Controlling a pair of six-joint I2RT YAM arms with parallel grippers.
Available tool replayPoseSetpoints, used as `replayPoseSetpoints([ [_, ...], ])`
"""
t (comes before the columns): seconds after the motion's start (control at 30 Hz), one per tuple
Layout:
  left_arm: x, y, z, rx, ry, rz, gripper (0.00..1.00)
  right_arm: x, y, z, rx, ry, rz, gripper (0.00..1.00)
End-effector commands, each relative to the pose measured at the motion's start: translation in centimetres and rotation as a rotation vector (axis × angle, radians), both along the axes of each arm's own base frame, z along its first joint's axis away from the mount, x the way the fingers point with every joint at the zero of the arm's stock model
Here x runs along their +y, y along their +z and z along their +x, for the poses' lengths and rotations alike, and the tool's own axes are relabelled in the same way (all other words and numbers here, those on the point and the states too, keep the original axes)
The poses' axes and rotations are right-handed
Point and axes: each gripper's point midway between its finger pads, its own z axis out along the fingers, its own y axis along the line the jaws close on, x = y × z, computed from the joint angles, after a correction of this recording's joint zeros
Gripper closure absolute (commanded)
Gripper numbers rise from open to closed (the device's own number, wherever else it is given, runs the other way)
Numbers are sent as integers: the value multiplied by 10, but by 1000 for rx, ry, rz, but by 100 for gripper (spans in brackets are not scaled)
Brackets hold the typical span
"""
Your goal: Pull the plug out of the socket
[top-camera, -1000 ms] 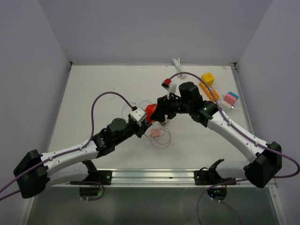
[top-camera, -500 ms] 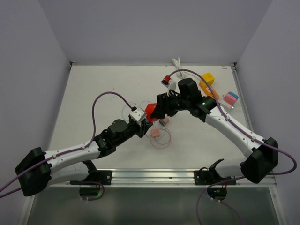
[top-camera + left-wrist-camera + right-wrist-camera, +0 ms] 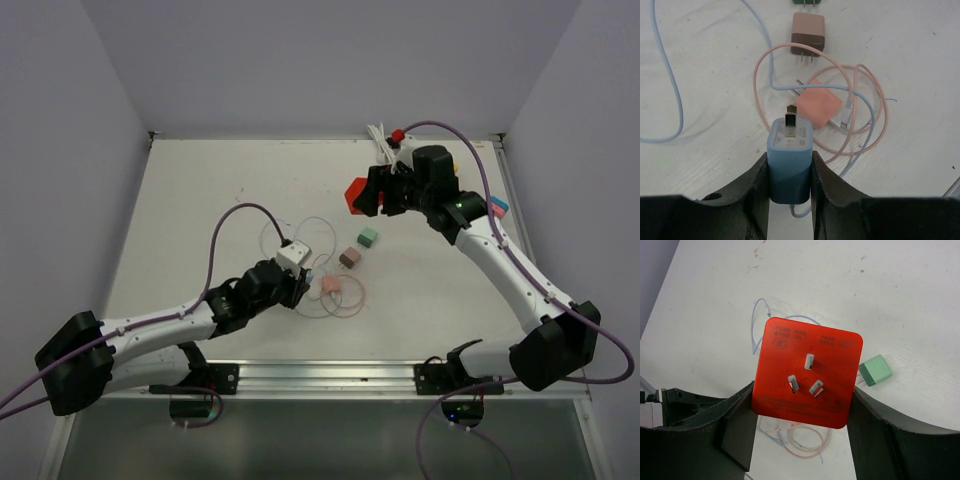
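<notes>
The blue plug sits between the fingers of my left gripper, which is shut on it. Its metal prong points away and its pale blue cable trails onto the table. In the top view the left gripper is low over the coiled cables. My right gripper is shut on the red square socket, whose three-pin face looks at the camera. In the top view the red socket hangs at the back right, well apart from the blue plug.
A pink plug, a brown plug and a green plug lie loose on the table among pink and blue cable loops. A white cable bundle and a pink-and-blue block sit at the back right.
The red socket and the blue plug were together at mid-table. Now the right arm has carried the socket up and back right, and the left gripper has drawn back toward me with the plug.
</notes>
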Motion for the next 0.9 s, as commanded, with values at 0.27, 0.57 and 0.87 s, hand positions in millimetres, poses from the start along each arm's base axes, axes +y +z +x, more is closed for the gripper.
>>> replayPoseSetpoints([
  [0.27,18,-24,43,145,232,116,99,-50,-25,13,-95,-267,-89,100],
  [0.57,26,-29,71,232,325,201,62,-89,-75,29,-88,-482,-221,100],
  [0.87,27,-55,55,371,294,271,42,-91,-101,36,-68,-509,-245,100],
])
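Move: The left hand, holding the blue plug, has its set-down spot on bare table about 6 cm ahead, 3 cm left and 7 cm down; the pink plug is 3 cm ahead and 3 right, the brown plug 9 ahead and 7 right, both some 7 below. The right hand holds the red socket; clear table lies roughly 3 cm ahead, 10 right and 24 down, the green plug 4 ahead, 2 right and 22 down. The left hand carries the blue plug about 6 cm forward, 5 cm down and a little left onto bare table beside the pink plug, turning counter-clockwise and tipping further down, then opens its fingers around it. Meanwhile the right hand keeps its grip on the red socket and swings down some 12 cm and right 9 cm towards the clear table right of the green plug, turning about 25 degrees clockwise. ##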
